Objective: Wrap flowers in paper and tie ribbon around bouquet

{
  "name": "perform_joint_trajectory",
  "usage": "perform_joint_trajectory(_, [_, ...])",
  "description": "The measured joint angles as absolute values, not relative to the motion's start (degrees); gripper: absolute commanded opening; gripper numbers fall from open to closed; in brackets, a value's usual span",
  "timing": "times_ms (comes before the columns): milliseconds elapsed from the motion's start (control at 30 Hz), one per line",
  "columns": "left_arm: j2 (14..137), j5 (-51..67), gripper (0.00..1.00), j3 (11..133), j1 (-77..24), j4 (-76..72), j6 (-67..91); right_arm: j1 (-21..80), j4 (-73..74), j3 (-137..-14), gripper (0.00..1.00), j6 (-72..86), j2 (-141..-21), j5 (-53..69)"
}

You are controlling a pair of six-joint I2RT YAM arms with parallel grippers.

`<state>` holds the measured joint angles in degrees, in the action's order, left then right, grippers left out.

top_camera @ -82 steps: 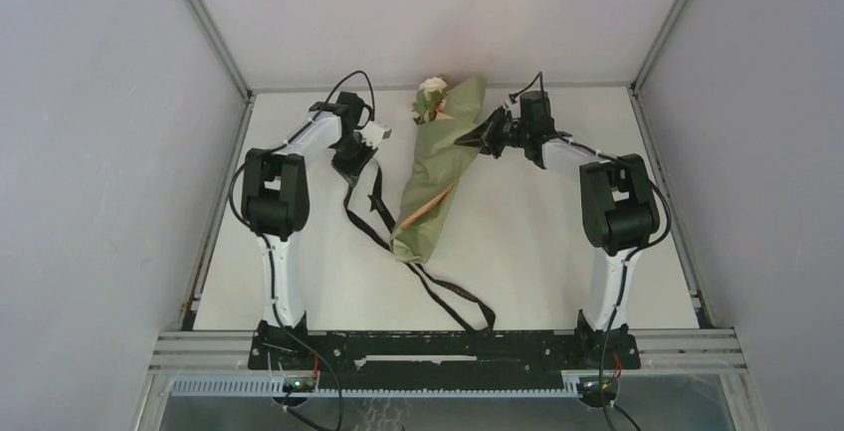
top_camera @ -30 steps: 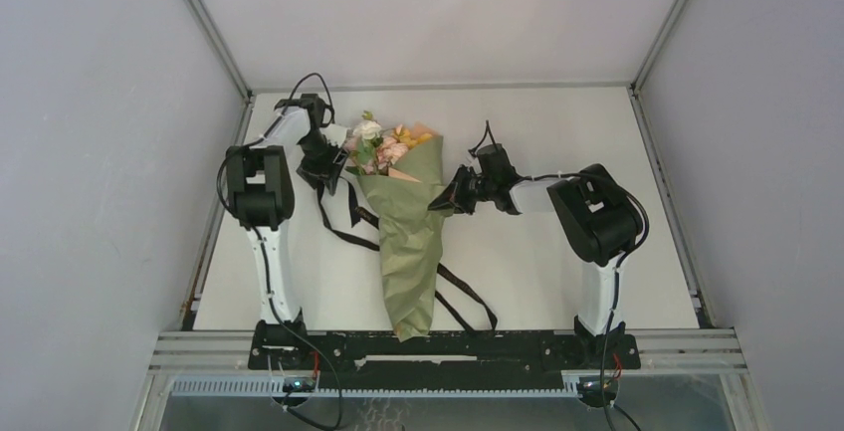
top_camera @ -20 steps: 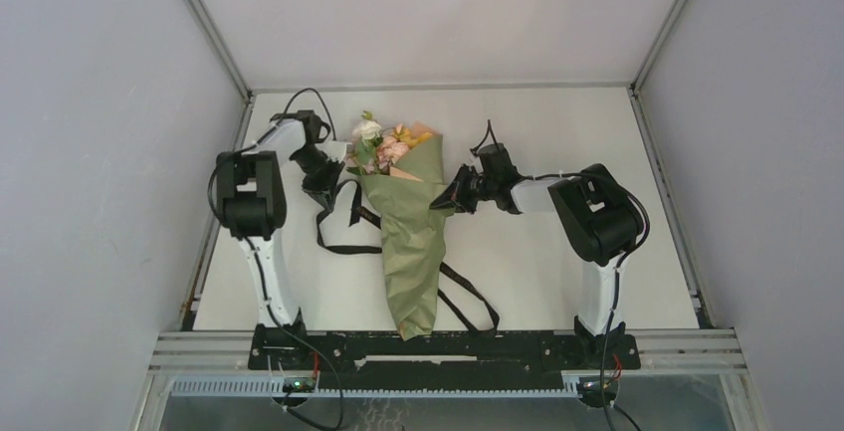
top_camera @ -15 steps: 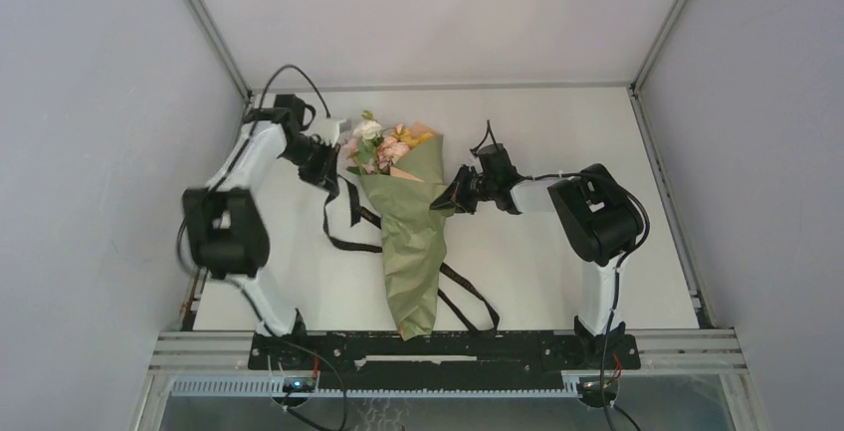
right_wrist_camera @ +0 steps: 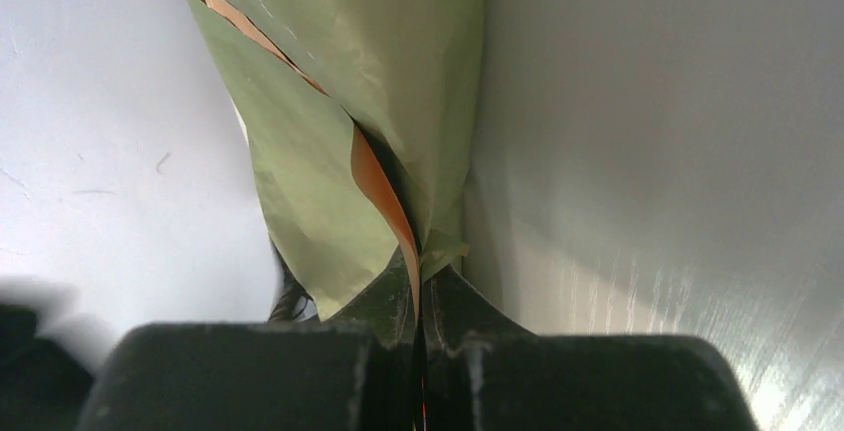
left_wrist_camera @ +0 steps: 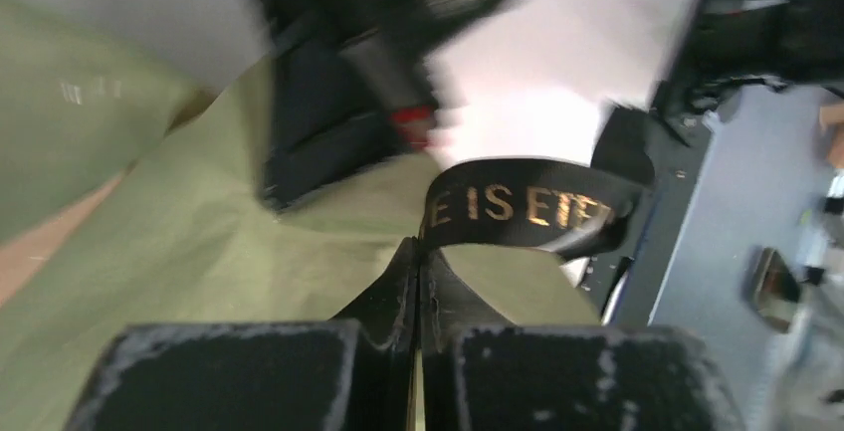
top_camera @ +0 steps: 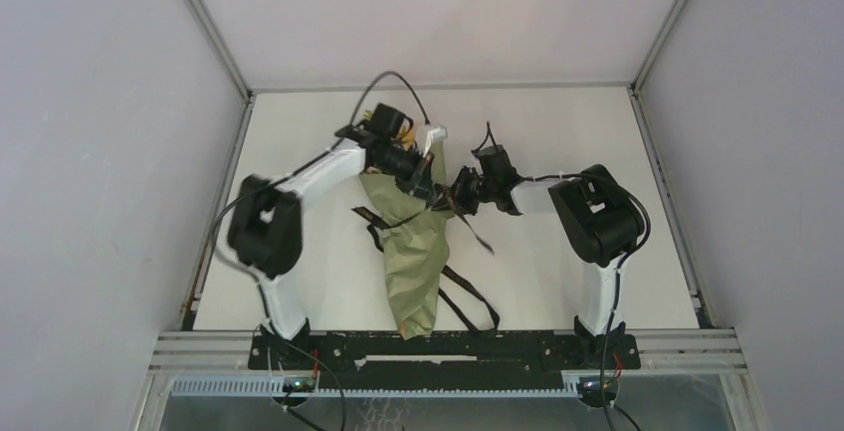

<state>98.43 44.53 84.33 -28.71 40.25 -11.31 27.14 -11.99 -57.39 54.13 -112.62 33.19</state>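
Note:
The bouquet [top_camera: 413,262] lies on the table as an olive-green cone of paper [right_wrist_camera: 328,152], narrow end toward the near edge. A peach-orange inner edge [right_wrist_camera: 378,184] shows at its overlap. My left arm reaches across its wide end and hides the flowers. My left gripper [top_camera: 430,192] [left_wrist_camera: 418,252] is shut on the black ribbon [left_wrist_camera: 518,207] with gold letters, just above the paper. The ribbon [top_camera: 468,302] trails under the cone and loops at its right. My right gripper [top_camera: 455,197] [right_wrist_camera: 418,274] is shut on the paper's edge at the cone's right side.
White table [top_camera: 557,282] boxed in by grey walls on the left, right and back. A black base rail [top_camera: 438,346] and metal frame run along the near edge. The two grippers sit almost tip to tip over the cone.
My left gripper shut on the ribbon, and the arm swung from the bouquet's left side across its wide end to the right, drawing the ribbon over the cone. The right arm came down and toward the near edge.

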Motion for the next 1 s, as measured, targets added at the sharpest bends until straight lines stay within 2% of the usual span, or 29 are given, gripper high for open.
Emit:
perform_joint_trajectory(67, [108.36, 43.22, 0.00, 82.78, -27.81, 36.34, -6.39, 27.11, -12.53, -56.53, 0.01, 54.46, -112.05, 32.86])
perform_joint_trajectory(167, [115.57, 40.88, 0.00, 78.50, -26.74, 34.61, -0.95, 27.09, -13.04, -54.72, 0.14, 55.33, -110.87, 32.21])
perform_joint_trajectory(300, [116.33, 39.83, 0.00, 77.41, -26.70, 33.10, 2.35, 27.16, -12.25, -53.30, 0.33, 55.79, -109.12, 30.30])
perform_joint_trajectory(433, [116.36, 38.74, 0.00, 77.38, -27.09, 31.42, 3.57, 27.44, -5.21, -51.29, 0.50, 52.62, -100.57, 25.47])
perform_joint_trajectory(633, [116.90, 38.74, 0.00, 77.38, -27.14, 30.72, 4.12, 28.34, 15.35, -52.07, 0.62, 42.37, -82.08, 15.59])
perform_joint_trajectory(733, [116.92, 38.85, 0.00, 77.36, -27.14, 30.68, 4.12, 32.18, 27.46, -51.24, 0.69, 39.88, -76.23, 8.54])
perform_joint_trajectory(867, [116.92, 38.96, 0.00, 77.28, -27.14, 30.48, 4.12, 39.68, 36.64, -45.10, 0.74, 39.29, -73.82, 7.57])
perform_joint_trajectory(1000, [116.92, 38.96, 0.00, 77.08, -27.14, 30.26, 4.10, 45.19, 41.39, -42.63, 0.75, 39.22, -77.62, 7.60])
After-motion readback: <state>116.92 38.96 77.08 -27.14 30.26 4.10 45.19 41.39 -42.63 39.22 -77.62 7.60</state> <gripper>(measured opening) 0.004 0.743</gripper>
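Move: The left hand, holding the ribbon up high, has the middle of the wrapped paper some 16 cm below and about 3 cm to its left; the paper edge that the right hand pinches lies about 4 cm farther out, 4 cm right and 15 cm down. The right hand's next aim, the ribbon loop on the table, is roughly 25 cm back, 9 cm right and 3 cm down; the paper's near end lies about 17 cm left of that loop and 2 cm nearer the base. With its fingers still shut on the ribbon, the left hand drops quickly about 15 cm onto the middle of the wrapped paper, its wrist turning some 30 degrees, and then stays there, pressing the ribbon against the paper. The right hand eases its fingers wide open to let go of the paper edge, backs off to the right while rising about 8 cm, then swings back towards the base and down again beside the bouquet towards the ribbon loop, ending some 21 cm back and 12 cm right with its fingers tipped to point nearly straight down and still open. ##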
